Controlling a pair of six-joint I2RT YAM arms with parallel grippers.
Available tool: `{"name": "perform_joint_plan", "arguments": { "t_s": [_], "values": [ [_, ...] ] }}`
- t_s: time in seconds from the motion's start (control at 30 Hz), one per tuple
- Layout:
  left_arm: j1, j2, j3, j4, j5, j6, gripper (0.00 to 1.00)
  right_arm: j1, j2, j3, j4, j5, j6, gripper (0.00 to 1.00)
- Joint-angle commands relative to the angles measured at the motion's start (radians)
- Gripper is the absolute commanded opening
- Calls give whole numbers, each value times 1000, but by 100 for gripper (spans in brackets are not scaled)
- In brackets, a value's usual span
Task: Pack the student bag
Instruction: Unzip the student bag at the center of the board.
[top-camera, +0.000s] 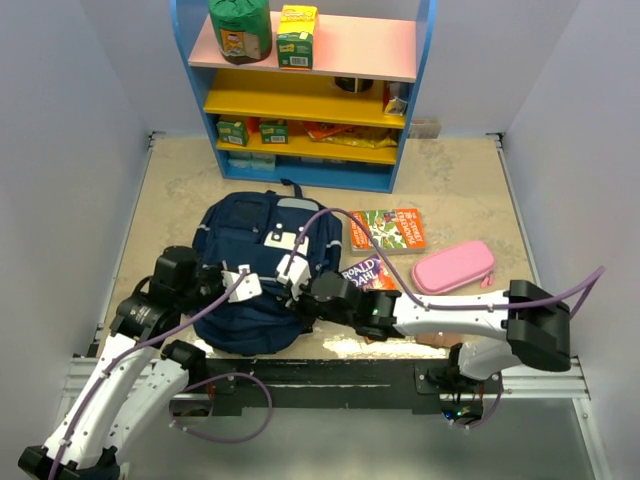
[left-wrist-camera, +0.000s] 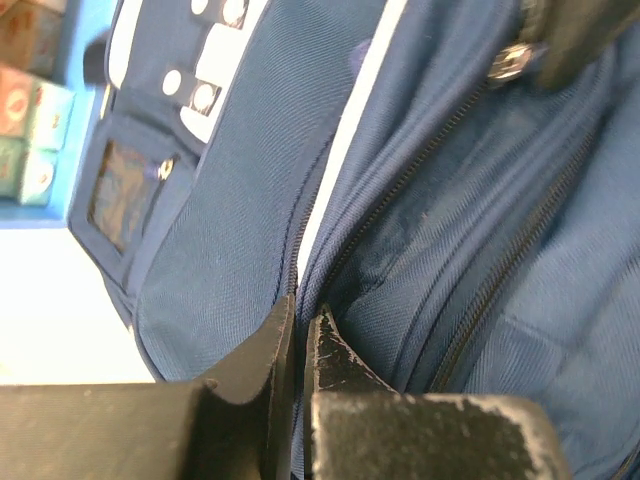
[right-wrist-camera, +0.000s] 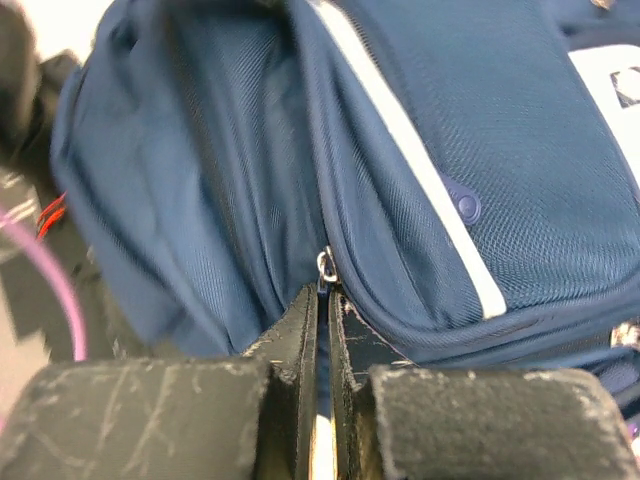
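Note:
The student bag (top-camera: 250, 270), navy with light stripes and grey-white patches, lies flat on the table in front of the shelf. My left gripper (top-camera: 243, 284) is at its near left part, shut on a fold of the bag's blue fabric (left-wrist-camera: 298, 300) beside a zip line. My right gripper (top-camera: 293, 270) reaches in from the right. Its jaws (right-wrist-camera: 325, 292) are shut on the blue tab of the zip pull (right-wrist-camera: 326, 266), at the edge of a gaping compartment (right-wrist-camera: 215, 180). The bag's inside looks dark and its contents are hidden.
Right of the bag lie a green and orange book (top-camera: 388, 230), a purple Roald Dahl book (top-camera: 368, 274) partly under my right arm, and a pink pencil case (top-camera: 453, 266). A blue shelf unit (top-camera: 305, 100) with boxes and packets stands at the back.

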Motion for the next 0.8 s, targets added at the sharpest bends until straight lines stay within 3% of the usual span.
{"name": "perform_joint_plan", "arguments": {
  "t_s": [0.0, 0.13, 0.33, 0.53, 0.77],
  "values": [
    [-1, -37, 23, 22, 8, 24, 0, -53, 77, 156, 48, 141, 65, 0],
    [-1, -74, 22, -39, 22, 47, 0, -147, 143, 220, 26, 80, 87, 0],
    [-3, -50, -3, -41, 92, 26, 2, -153, 218, 327, -49, 88, 56, 0],
    [-3, 50, -14, 77, 99, -34, 3, -143, 219, 320, -12, 17, 30, 0],
    [-3, 119, -40, 284, 36, -239, 0, -58, 162, 208, 150, -51, -22, 0]
  ]
}}
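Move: The zipper pull is already pinched in my right fingers, with the bag edge held by my left fingers about 11 cm to its left and 4 cm farther out. From my left hand, the zipper pull is thus some 11 cm right and 4 cm back. Ahead of my right hand by about 14 cm is the white patch on the bag. The Charlie book lies roughly 20 cm to my right hand's right, level with it, about 8 cm lower. Keeping the zipper pull pinched, I sweep my right hand quickly forward about 8 cm, edging left as well, past my left fingers on their right side and turning some 10 degrees clockwise; then I hold it out there. My left hand keeps its pinch on the bag edge, gives slightly left, then sinks about 2.5 cm and tips down a little. ##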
